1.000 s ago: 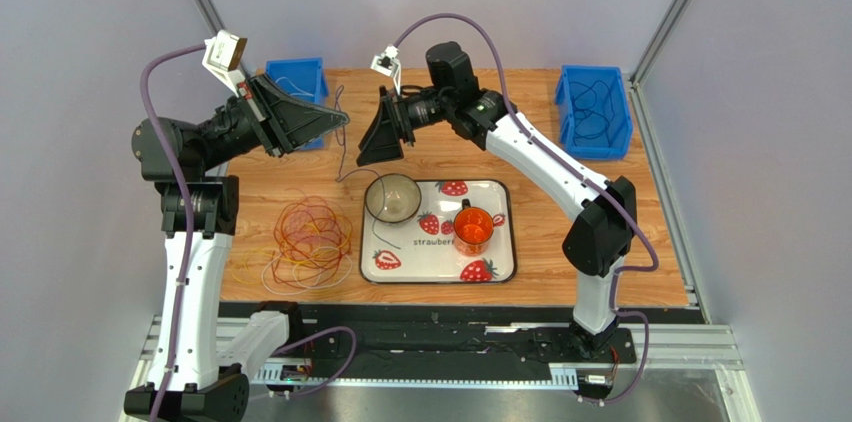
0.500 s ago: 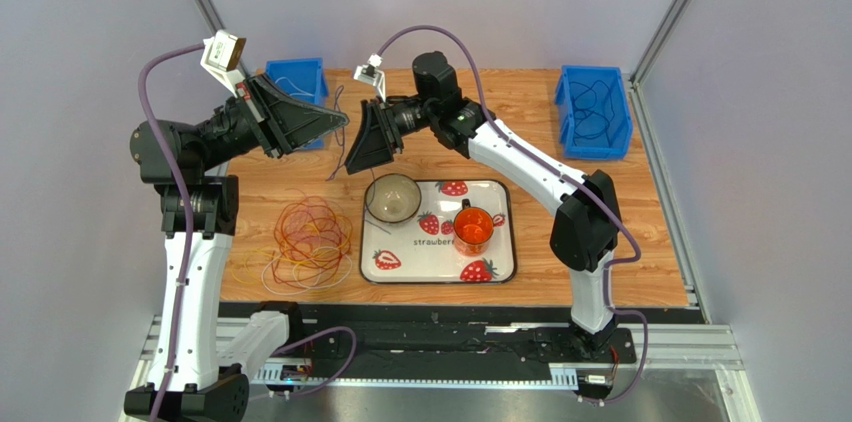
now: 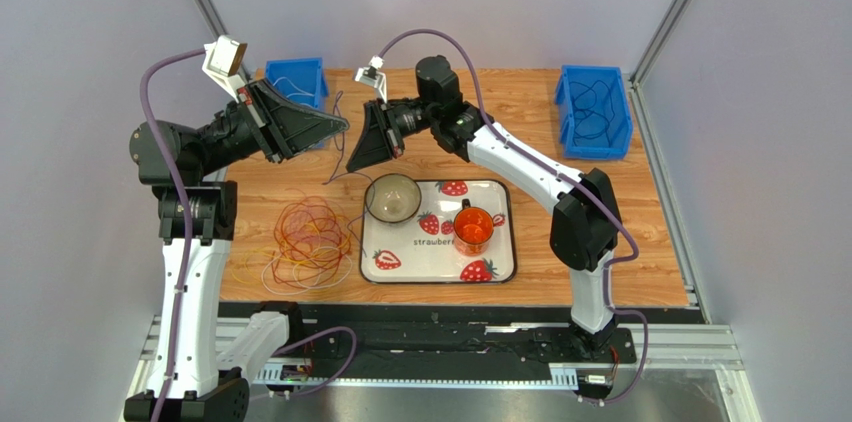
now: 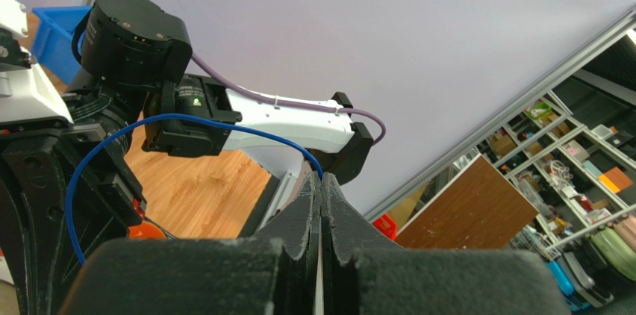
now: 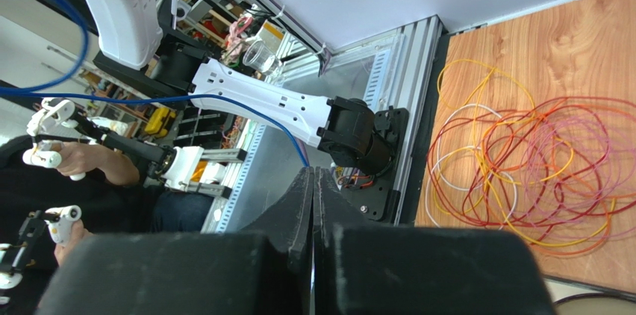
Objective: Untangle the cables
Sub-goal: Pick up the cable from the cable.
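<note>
A tangled pile of cables [image 3: 310,237] in yellow, orange, red, white and pink lies on the wooden table left of the tray; it also shows in the right wrist view as cables [image 5: 522,158]. A thin blue cable [image 4: 186,119] hangs in the air between both grippers. My left gripper [image 3: 343,123] is raised over the back of the table and is shut on one end of it [image 4: 322,177]. Just to its right, my right gripper [image 3: 352,166] points left and is shut on the same blue cable [image 5: 254,117], which enters its tips [image 5: 313,169].
A strawberry-print tray [image 3: 500,267] holds a glass bowl [image 3: 392,197] and an orange cup [image 3: 472,225]. A blue bin [image 3: 297,80] stands at the back left with a thin cable inside. Another blue bin [image 3: 595,112] at the back right holds dark cables.
My right gripper moved left toward the left gripper and went from open to shut on the blue cable. The left gripper stayed shut and hardly moved.
</note>
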### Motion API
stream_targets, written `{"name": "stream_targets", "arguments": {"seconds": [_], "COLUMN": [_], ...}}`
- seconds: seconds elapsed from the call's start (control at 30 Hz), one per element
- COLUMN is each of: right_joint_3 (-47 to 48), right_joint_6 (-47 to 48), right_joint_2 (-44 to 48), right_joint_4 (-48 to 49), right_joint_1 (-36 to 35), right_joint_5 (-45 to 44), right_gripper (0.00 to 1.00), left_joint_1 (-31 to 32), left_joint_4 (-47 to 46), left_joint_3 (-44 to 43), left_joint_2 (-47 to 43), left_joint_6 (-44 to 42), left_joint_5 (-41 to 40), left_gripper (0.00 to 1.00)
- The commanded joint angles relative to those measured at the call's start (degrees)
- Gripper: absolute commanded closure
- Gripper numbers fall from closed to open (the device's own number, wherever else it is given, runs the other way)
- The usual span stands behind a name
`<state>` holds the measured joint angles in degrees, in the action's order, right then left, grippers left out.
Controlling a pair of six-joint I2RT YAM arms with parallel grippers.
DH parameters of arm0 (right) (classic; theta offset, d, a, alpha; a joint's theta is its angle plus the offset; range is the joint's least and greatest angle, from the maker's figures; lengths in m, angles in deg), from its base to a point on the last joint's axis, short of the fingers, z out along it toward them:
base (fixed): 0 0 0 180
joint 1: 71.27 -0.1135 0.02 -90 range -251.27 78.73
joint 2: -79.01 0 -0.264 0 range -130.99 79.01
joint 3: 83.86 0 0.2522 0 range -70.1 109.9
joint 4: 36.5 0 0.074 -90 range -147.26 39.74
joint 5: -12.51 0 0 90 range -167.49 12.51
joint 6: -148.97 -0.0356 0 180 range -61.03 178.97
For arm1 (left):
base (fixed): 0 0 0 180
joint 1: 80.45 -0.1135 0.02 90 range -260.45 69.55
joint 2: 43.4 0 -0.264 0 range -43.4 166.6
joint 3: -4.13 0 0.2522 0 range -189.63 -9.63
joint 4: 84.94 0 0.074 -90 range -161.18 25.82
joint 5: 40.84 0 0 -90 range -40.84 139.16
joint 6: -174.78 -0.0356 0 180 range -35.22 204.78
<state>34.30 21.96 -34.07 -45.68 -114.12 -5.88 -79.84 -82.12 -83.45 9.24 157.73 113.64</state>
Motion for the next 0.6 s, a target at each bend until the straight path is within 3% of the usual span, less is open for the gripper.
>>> {"name": "stream_targets", "arguments": {"seconds": [0.0, 0.07, 0.17, 0.27, 0.57], "right_joint_3": [-1.9, -2.4, -2.2, -2.2, -0.4], "right_joint_6": [-4.1, -7.1, -9.5, -9.7, -9.8], "right_joint_2": [3.1, 2.3, 1.4, 0.7, -0.9], "right_joint_4": [6.0, 10.4, 11.6, 11.5, 11.2], "right_joint_1": [0.4, 0.1, -0.4, -0.7, -2.0], "right_joint_5": [1.9, 3.3, 5.1, 5.6, 6.8], "right_gripper": [1.0, 0.94, 0.71, 0.61, 0.64], "left_joint_1": [-0.2, -0.2, -0.2, -0.2, -0.3], "left_joint_4": [1.0, 0.0, -1.0, -1.0, -1.4], "left_joint_3": [-1.8, -1.6, -1.9, -1.9, -1.9], "left_joint_2": [-0.8, -0.5, -0.3, -0.3, -0.1], "left_joint_6": [-2.7, -1.8, -1.1, -1.1, -0.9], "left_joint_5": [1.0, 1.1, 1.0, 1.1, 1.0], "left_gripper": [1.0, 1.0, 1.0, 1.0, 1.0]}}
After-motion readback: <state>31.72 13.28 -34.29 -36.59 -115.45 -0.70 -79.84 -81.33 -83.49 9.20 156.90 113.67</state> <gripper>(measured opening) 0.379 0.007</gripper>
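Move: The cable runs from the left gripper's shut fingers to the right gripper's, pinched right at the right hand point. That right-hand stretch lies about 6 cm ahead of the left hand, 3 cm to its left and 18 cm below. From the right hand, the bowl is some 12 cm ahead, 4 cm right and 31 cm below; the cable heap is 2 cm ahead, 13 cm left and 33 cm down. Open the right gripper from shut to a bit under half, letting go of its pinch on the cable, and draw that hand back about 2.5 cm at nearly the same height after a brief dip of under 1 cm, turning it slightly counter-clockwise. Hold the left gripper still and shut on the cable throughout. ##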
